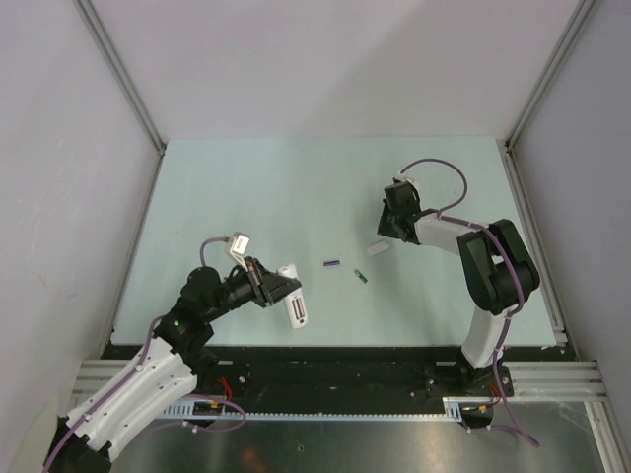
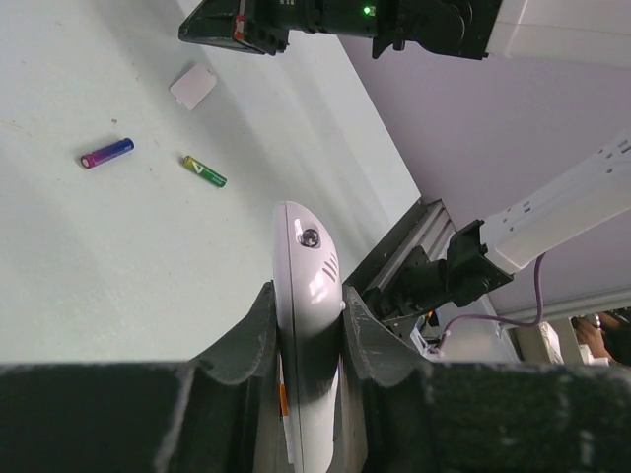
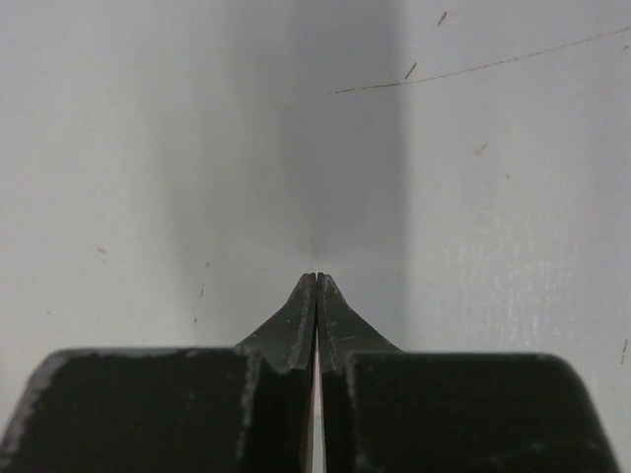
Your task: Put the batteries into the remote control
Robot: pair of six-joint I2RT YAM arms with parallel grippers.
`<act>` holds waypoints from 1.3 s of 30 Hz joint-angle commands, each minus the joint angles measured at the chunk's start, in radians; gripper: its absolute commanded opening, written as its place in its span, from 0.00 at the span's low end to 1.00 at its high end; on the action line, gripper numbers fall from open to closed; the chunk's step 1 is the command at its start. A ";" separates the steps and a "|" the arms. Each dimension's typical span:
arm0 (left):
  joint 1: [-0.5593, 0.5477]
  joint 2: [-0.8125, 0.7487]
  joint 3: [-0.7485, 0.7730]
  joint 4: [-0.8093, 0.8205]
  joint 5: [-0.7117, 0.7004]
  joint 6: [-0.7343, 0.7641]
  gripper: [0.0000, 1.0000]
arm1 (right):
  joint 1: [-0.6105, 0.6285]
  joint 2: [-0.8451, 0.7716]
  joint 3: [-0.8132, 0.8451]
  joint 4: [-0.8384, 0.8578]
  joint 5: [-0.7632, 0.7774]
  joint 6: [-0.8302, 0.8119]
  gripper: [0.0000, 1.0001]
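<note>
My left gripper (image 1: pixel 278 286) is shut on the white remote control (image 1: pixel 295 302) and holds it on edge well above the table. In the left wrist view the remote (image 2: pixel 308 281) stands edge-up between the fingers (image 2: pixel 258 335). The purple-blue battery (image 1: pixel 332 263) and the green battery (image 1: pixel 361 275) lie loose on the table to the right of the remote. Both also show in the left wrist view, the purple-blue battery (image 2: pixel 106 153) and the green battery (image 2: pixel 204 170). My right gripper (image 1: pixel 387 230) is shut and empty, its tips (image 3: pixel 316 277) pointing at bare table.
A small white battery cover (image 1: pixel 379 248) lies flat by my right gripper, also seen in the left wrist view (image 2: pixel 193 86). Grey walls enclose the pale green table (image 1: pixel 296 187) on three sides. An aluminium rail (image 1: pixel 325 372) runs along the near edge.
</note>
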 commanded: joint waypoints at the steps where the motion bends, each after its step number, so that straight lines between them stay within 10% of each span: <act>1: -0.002 -0.021 0.017 0.025 0.004 0.006 0.00 | -0.009 0.018 0.043 -0.045 0.003 -0.019 0.00; 28: -0.002 -0.058 -0.006 0.025 0.008 -0.003 0.00 | 0.164 -0.195 -0.166 -0.221 0.163 0.087 0.00; 39: -0.002 -0.068 -0.006 0.024 -0.008 -0.002 0.00 | 0.245 -0.474 -0.166 -0.198 0.199 -0.061 0.36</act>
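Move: From the right hand, whose shut fingertips are just above the table, the white battery cover lies about 3 cm back and 1 cm to the left, roughly 1 cm lower. Some 11 cm back and 6 cm left of the hand is the green battery; the purple one is about 8 cm back and 15 cm left. For the left hand, holding the remote, the cover lies about 18 cm ahead, 24 cm right and 15 cm below. Lower the shut right fingertips a bit over 1 cm to the table just beyond the battery cover, then rake them back along the table about 9 cm, pulling the cover towards the batteries while the wrist tilts slightly. Finish by lifting the hand straight up some 6 cm, opening the fingers about a third. ##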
